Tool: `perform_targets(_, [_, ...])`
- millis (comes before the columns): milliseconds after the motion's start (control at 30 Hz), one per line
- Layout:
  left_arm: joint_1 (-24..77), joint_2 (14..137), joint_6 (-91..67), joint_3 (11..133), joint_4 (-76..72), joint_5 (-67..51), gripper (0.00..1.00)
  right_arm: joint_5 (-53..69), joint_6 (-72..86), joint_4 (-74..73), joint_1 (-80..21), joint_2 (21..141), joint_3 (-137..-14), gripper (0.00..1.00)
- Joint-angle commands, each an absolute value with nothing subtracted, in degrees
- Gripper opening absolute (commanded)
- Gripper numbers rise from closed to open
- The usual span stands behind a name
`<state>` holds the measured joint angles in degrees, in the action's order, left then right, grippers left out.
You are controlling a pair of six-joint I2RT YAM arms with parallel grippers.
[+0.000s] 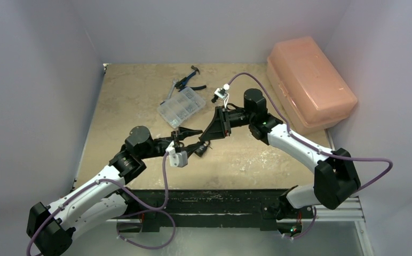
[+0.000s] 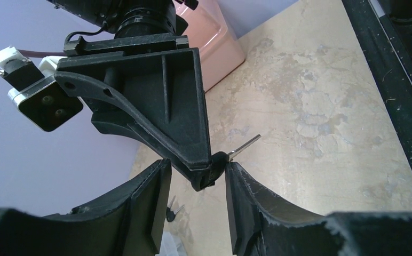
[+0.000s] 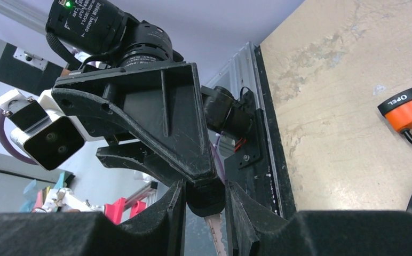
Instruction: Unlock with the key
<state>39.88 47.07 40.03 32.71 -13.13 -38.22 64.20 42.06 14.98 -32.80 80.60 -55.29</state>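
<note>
The key's black head (image 3: 206, 198) is pinched between the fingertips of my right gripper (image 3: 204, 192), with its metal blade (image 3: 215, 237) pointing out past them. In the left wrist view the blade (image 2: 245, 145) sticks out of the right gripper's tip (image 2: 206, 173). My left gripper (image 2: 196, 168) is open, its jaws standing either side of that tip; one finger (image 2: 241, 202) touches the key's head and the other stands off. Both grippers (image 1: 193, 141) meet above the table's middle. The orange padlock (image 3: 404, 112) lies on the table, apart from both.
A pink lidded box (image 1: 310, 80) stands at the back right. A clear parts organiser (image 1: 181, 106) and blue-handled pliers (image 1: 188, 82) lie behind the grippers. Spare keys (image 2: 172, 212) lie on the tabletop below my left gripper. A black rail (image 1: 220, 197) runs along the near edge.
</note>
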Motion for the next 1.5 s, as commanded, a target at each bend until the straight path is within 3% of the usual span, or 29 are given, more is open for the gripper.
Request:
perform_targets(0, [39.9, 46.7, 39.8, 33.5, -17.0, -40.4, 0.44, 65.9, 43.3, 18.5, -33.7, 79.0, -55.7, 0.26])
perform_targets(367, [39.8, 46.6, 39.4, 32.5, -18.4, -40.2, 0.27, 66.7, 46.4, 22.8, -34.4, 78.4, -55.0, 0.27])
perform_targets(500, [39.9, 46.6, 38.9, 32.6, -19.0, -40.1, 0.00, 66.8, 47.5, 24.6, -34.6, 78.5, -54.4, 0.27])
perform_targets(667, [39.8, 46.8, 38.1, 32.5, -19.1, -39.8, 0.00, 67.0, 47.7, 25.3, -34.8, 78.4, -54.2, 0.29])
perform_targets(700, [39.9, 46.8, 37.9, 32.5, -19.1, -39.7, 0.00, 67.2, 47.6, 25.1, -34.8, 78.2, -54.3, 0.34])
perform_targets(800, [39.9, 46.5, 37.2, 32.7, -18.2, -38.9, 0.00, 64.6, 46.7, 22.5, -34.3, 76.6, -55.3, 0.66])
perform_targets(867, [39.8, 45.7, 36.2, 32.5, -18.0, -38.5, 0.00, 61.0, 41.7, 15.9, -34.0, 75.5, -58.2, 0.81])
perform_targets(933, [39.9, 44.5, 34.9, 31.9, -18.4, -38.2, 0.00, 57.0, 37.6, 9.7, -34.0, 75.0, -62.4, 0.90])
perform_targets(1067, [39.9, 42.3, 31.8, 31.7, -17.7, -37.6, 0.00, 46.6, 34.0, 1.7, -33.7, 74.1, -68.0, 0.91])
perform_targets(1367, [39.9, 36.7, 17.7, 30.0, -16.5, -25.9, 0.00, -10.5, 33.8, -16.9, -33.7, 68.3, -69.5, 0.87])
perform_targets(1467, [39.9, 35.0, 14.8, 27.7, -18.6, -21.4, 0.00, -19.8, 36.0, -22.4, -33.8, 69.0, -70.3, 0.87])
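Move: The key is in the right gripper's fingertips, about 1 cm to the left of the right hand point. For the left hand it lies some 1 cm to its right, level with it, between its half-open fingers. Roughly 25 cm below the left hand, the black padlock is about 8 cm farther out and straight ahead. The orange one is some 9 cm out and 10 cm left, and the clear organizer about 26 cm out and 9 cm left. The left fingers close on the key's black head and pinch it while the right fingers still hold it. Only then does the right gripper open wide, release the key and swing away, some 12 cm forward, 7 cm right and 6 cm up, turning about 55 degrees clockwise. The left hand, keeping its grip, rises about 3.5 cm and draws left nearly 3 cm. ##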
